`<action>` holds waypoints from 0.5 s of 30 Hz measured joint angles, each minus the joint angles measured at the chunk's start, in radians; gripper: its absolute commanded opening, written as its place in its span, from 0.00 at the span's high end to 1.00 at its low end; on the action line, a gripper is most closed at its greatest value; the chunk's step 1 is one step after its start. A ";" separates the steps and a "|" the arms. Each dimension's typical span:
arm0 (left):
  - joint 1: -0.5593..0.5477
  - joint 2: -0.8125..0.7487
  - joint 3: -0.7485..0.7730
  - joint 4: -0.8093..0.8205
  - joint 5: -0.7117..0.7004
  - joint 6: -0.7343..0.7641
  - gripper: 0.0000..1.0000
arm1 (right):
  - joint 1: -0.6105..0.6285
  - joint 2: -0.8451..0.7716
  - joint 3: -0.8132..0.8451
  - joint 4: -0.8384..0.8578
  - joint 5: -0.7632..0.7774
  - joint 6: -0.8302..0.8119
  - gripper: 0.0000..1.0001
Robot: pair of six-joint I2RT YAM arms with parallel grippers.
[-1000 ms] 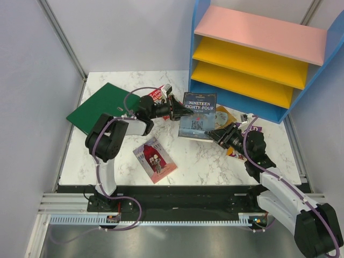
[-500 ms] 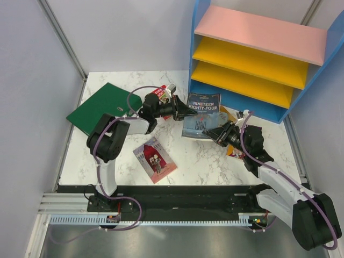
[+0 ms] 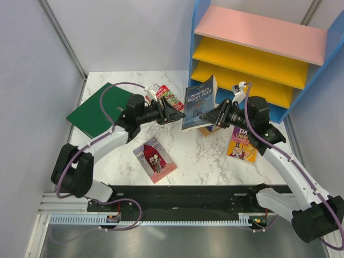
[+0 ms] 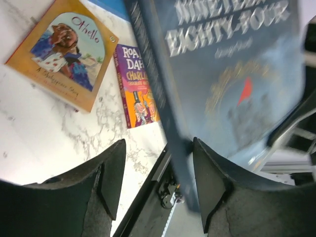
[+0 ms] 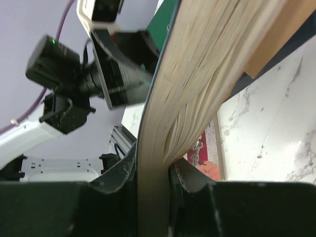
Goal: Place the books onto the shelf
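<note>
The dark blue-grey "Nineteen Eighty-Four" book [image 3: 198,102] hangs upright in the air in front of the shelf [image 3: 252,59]. My right gripper [image 3: 217,115] is shut on its page edge [image 5: 197,74], fingers pinching both covers [image 5: 153,173]. To its left my left gripper [image 3: 174,113] stands open, and the book's spine [image 4: 168,123] passes between its jaws close to the right finger [image 4: 210,182]. The other books lie flat on the table: red illustrated [image 3: 164,97], pink-red [image 3: 155,159], "Roald Dahl" [image 3: 244,145] [image 4: 136,84] and tan "Othello" [image 4: 64,54], which the top view mostly hides under the raised book.
A big green binder [image 3: 99,107] lies at the table's back left. The blue-sided shelf with its pink and yellow boards fills the back right corner. A black rail [image 3: 177,191] runs along the near edge. Grey walls close in both sides.
My right gripper has raised "Nineteen Eighty-Four" higher and tipped it upright toward the shelf. My left gripper has opened and let go of it, with the arm stretched out.
</note>
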 measured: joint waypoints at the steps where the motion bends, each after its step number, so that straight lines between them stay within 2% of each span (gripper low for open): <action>1: 0.002 -0.030 -0.023 -0.006 -0.013 0.014 0.32 | -0.001 0.021 0.050 -0.033 0.001 -0.020 0.97; 6: 0.004 -0.133 -0.173 -0.031 -0.048 0.058 0.31 | -0.011 0.163 0.311 -0.217 0.007 -0.113 0.99; 9: -0.007 -0.136 -0.266 -0.087 -0.054 0.072 0.30 | -0.029 0.241 0.478 -0.243 0.007 -0.150 0.99; 10: -0.011 -0.138 -0.294 -0.108 -0.055 0.074 0.20 | -0.037 0.262 0.530 -0.243 0.008 -0.158 0.99; 15: -0.038 -0.180 -0.378 -0.137 -0.070 0.081 0.19 | -0.081 0.324 0.715 -0.246 -0.005 -0.176 0.99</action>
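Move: The shelf that the right hand's held Nineteen Eighty-Four is bound for has its middle about 29 cm ahead, 22 cm right and 8 cm below that hand. The Othello book lies roughly 14 cm ahead, 8 cm right and 27 cm down, the Charlie book 5 cm ahead, 23 cm right, equally low. The empty left hand has the pink-red book some 8 cm back, 12 cm left and 21 cm below; the treehouse book is 22 cm ahead, 8 cm left, equally low. Lifting Nineteen Eighty-Four, still pinched by its edge, the right hand climbs some 15 cm and reaches about 8 cm forward towards the shelf's left end, its fingers tipping up about 15 degrees. The left hand, already clear of the book, sinks about 12 cm while drawing back 9 cm and a little left towards the pink-red book, opening somewhat wider and touching nothing. ##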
